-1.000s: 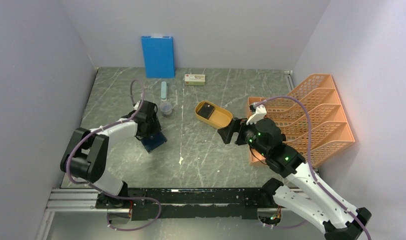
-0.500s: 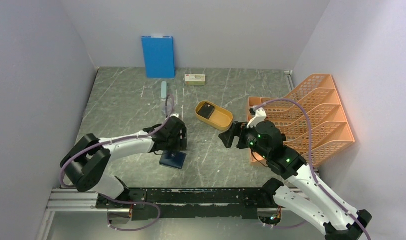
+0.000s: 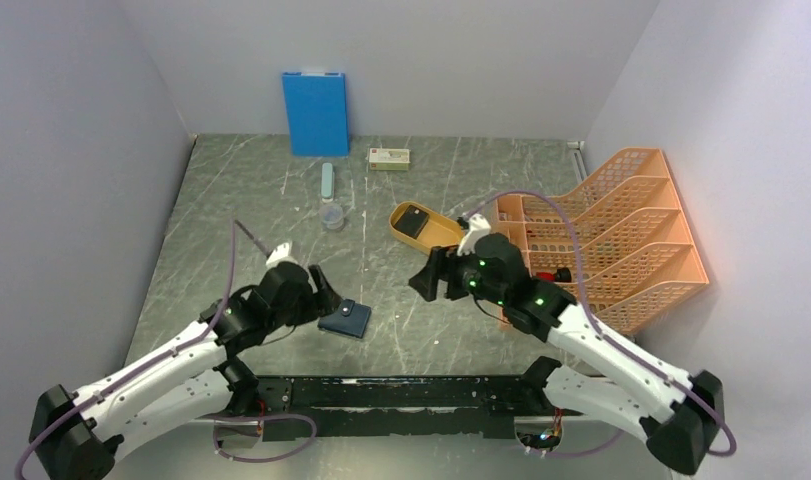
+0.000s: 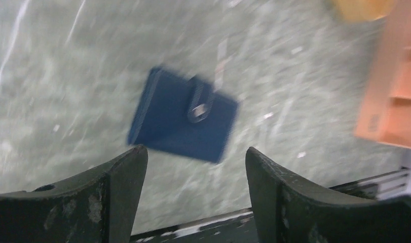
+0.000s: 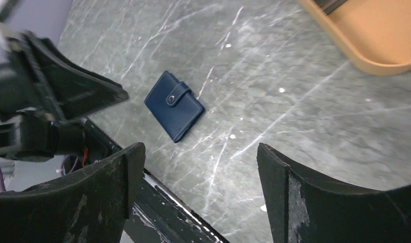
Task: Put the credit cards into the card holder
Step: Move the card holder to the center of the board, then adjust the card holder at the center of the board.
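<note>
The card holder point(image 3: 345, 320) is a small navy wallet, lying closed with its snap tab fastened near the table's front edge. It also shows in the left wrist view point(image 4: 183, 114) and the right wrist view point(image 5: 174, 105). My left gripper point(image 3: 324, 288) hovers just to its left, open and empty point(image 4: 193, 152). My right gripper point(image 3: 423, 279) hangs to its right, open and empty point(image 5: 198, 149), tilted toward the holder. A dark flat rectangle point(image 3: 413, 222), which looks like the credit cards, lies in the yellow oval tray point(image 3: 443, 243).
A bright blue board point(image 3: 315, 112) leans on the back wall beside a small white box point(image 3: 389, 158). A pale green stick point(image 3: 327, 180) and a clear cup point(image 3: 332, 215) sit mid-table. An orange file rack point(image 3: 631, 225) fills the right side. A black rail point(image 3: 381, 392) runs along the near edge.
My left gripper carried the card holder toward the front, let it go and pulled back to the left. My right gripper moved left and down toward the holder.
</note>
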You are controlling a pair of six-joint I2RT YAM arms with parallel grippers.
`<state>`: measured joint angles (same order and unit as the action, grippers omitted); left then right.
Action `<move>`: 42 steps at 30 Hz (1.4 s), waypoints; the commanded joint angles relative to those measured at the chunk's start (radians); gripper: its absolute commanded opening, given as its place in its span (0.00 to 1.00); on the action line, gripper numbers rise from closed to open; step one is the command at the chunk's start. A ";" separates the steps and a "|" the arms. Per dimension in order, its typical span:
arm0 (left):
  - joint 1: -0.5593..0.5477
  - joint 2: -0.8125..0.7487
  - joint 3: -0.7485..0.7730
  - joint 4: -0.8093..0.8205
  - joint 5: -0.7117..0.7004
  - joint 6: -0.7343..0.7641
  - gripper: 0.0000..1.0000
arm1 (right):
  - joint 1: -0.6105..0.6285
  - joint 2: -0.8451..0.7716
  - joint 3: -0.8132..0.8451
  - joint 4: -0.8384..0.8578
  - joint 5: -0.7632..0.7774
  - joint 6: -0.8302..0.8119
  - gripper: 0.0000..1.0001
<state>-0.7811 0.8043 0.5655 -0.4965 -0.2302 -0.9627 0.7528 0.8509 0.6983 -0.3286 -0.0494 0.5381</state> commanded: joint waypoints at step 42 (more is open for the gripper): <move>-0.004 0.208 -0.170 0.188 0.126 -0.060 0.44 | 0.231 0.891 0.068 0.619 -0.006 0.146 0.46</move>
<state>-0.7826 0.9821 0.3679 -0.3653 -0.1219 -1.0737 0.9668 1.7432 0.7956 0.2558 -0.0349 0.6754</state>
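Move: The card holder lies just under and beside the left gripper, roughly 3 cm right, 2 cm back and 11 cm below. From the right gripper it lies some 17 cm left, about 1 cm back and 18 cm below. The yellow tray sits about 21 cm ahead of the right gripper and 3 cm right, much the same height below; the clear cup is some 26 cm ahead of the left gripper and 3 cm left. Bring the right gripper left and down, about 14 cm across and 16 cm lower, to the card holder's right end. Drop the left gripper quickly by nearly 10 cm and back towards its left end, then ease slightly forward, low over the board. Tip both hands more steeply down and narrow both pairs of fingers to around half open; touch can't be made out. ##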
